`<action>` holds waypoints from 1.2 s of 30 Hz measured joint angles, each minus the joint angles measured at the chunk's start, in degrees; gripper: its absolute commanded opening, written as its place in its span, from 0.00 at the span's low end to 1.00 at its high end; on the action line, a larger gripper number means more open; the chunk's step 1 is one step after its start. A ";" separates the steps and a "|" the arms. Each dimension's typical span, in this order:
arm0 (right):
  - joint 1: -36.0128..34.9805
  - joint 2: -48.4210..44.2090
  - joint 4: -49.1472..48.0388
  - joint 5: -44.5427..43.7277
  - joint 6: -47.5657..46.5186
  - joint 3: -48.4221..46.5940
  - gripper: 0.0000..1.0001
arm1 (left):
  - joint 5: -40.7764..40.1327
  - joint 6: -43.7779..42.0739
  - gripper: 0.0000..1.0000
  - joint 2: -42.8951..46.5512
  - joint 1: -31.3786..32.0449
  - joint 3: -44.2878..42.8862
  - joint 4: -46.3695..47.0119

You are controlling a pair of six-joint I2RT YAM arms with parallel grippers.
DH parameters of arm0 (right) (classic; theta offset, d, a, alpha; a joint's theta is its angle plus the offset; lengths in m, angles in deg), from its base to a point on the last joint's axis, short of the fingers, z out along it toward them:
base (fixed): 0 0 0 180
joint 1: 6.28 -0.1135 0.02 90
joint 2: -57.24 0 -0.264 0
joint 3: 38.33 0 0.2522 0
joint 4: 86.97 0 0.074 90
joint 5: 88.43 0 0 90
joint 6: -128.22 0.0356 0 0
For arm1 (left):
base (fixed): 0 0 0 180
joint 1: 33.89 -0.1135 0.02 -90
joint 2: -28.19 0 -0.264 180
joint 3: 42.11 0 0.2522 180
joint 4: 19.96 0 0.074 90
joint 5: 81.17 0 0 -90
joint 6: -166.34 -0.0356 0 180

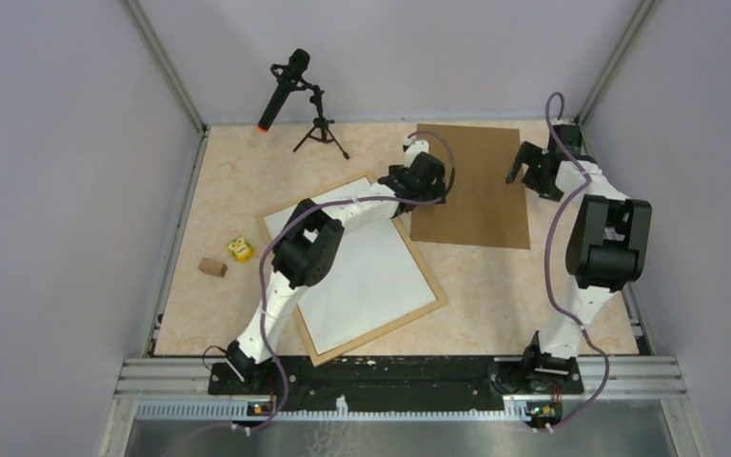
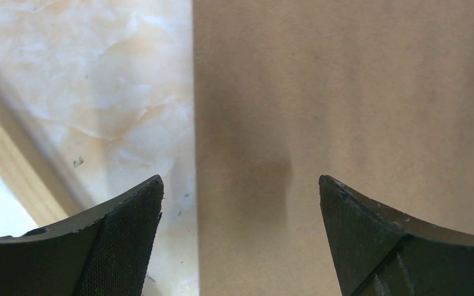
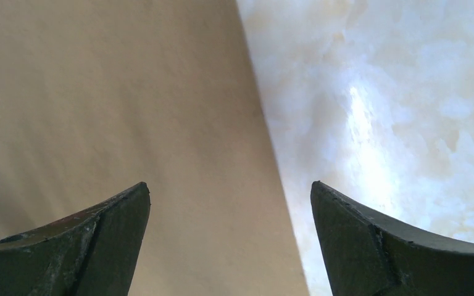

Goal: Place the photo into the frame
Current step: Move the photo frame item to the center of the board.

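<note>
The frame point(image 1: 382, 328), of thin light wood rails, lies tilted on the table with a white sheet point(image 1: 366, 276) filling it. One rail point(image 2: 12, 160) shows at the left of the left wrist view. The photo, a brown sheet, lies flat at the back right. My left gripper point(image 1: 430, 178) hangs open over the photo's left edge point(image 2: 195, 123), nothing between its fingers. My right gripper point(image 1: 525, 171) hangs open over the photo's right edge point(image 3: 265, 123), also holding nothing.
A microphone on a small tripod point(image 1: 290, 86) stands at the back left. A small yellow object point(image 1: 240, 248) and a brown block point(image 1: 213, 268) lie left of the frame. Grey walls close in the table on three sides.
</note>
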 measured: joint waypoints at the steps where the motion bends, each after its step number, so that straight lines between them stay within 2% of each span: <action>1: 0.02 0.00 1.36 -0.50 -1.16 0.02 0.99 | -1.09 0.50 0.98 0.00 0.17 -0.02 -0.61; 7: 0.24 0.00 5.27 -0.72 -4.24 1.88 0.99 | -3.74 3.08 0.98 -0.50 0.50 -1.11 -3.10; 18: 0.24 -0.11 6.47 1.25 -4.87 4.83 0.99 | 0.48 10.60 0.98 -1.33 0.24 -2.27 -5.14; 24: 0.26 0.59 6.01 4.22 -6.19 4.92 0.99 | 9.46 13.09 0.98 -1.44 -0.50 -3.13 -4.79; 29: 1.70 0.92 4.48 4.35 -7.89 4.92 0.99 | 21.79 15.74 0.98 -2.08 -3.50 -3.13 -0.87; 36: 2.12 1.29 3.30 2.71 -10.54 4.92 0.99 | 29.86 17.42 0.98 -2.32 -4.81 -2.64 1.90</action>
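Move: The brown backing board lies flat just under both open grippers. From the left hand its middle is about 11 cm to the right, 3 cm ahead and 4 cm down. From the right hand it is roughly 12 cm to the left, 3 cm ahead and 6 cm down. The wooden frame with its white sheet has its middle some 17 cm to the left of the left hand and 19 cm back, at board height. Bring the left gripper's outer finger against the board's left edge and push the board to the right some 5 cm, rolling the hand about 25 degrees left side down and tipping it down. Meanwhile draw the right gripper back about 5 cm and down about as far, until its outer finger meets the right edge; then ease it a couple of centimetres to the right. Keep both grippers open. ##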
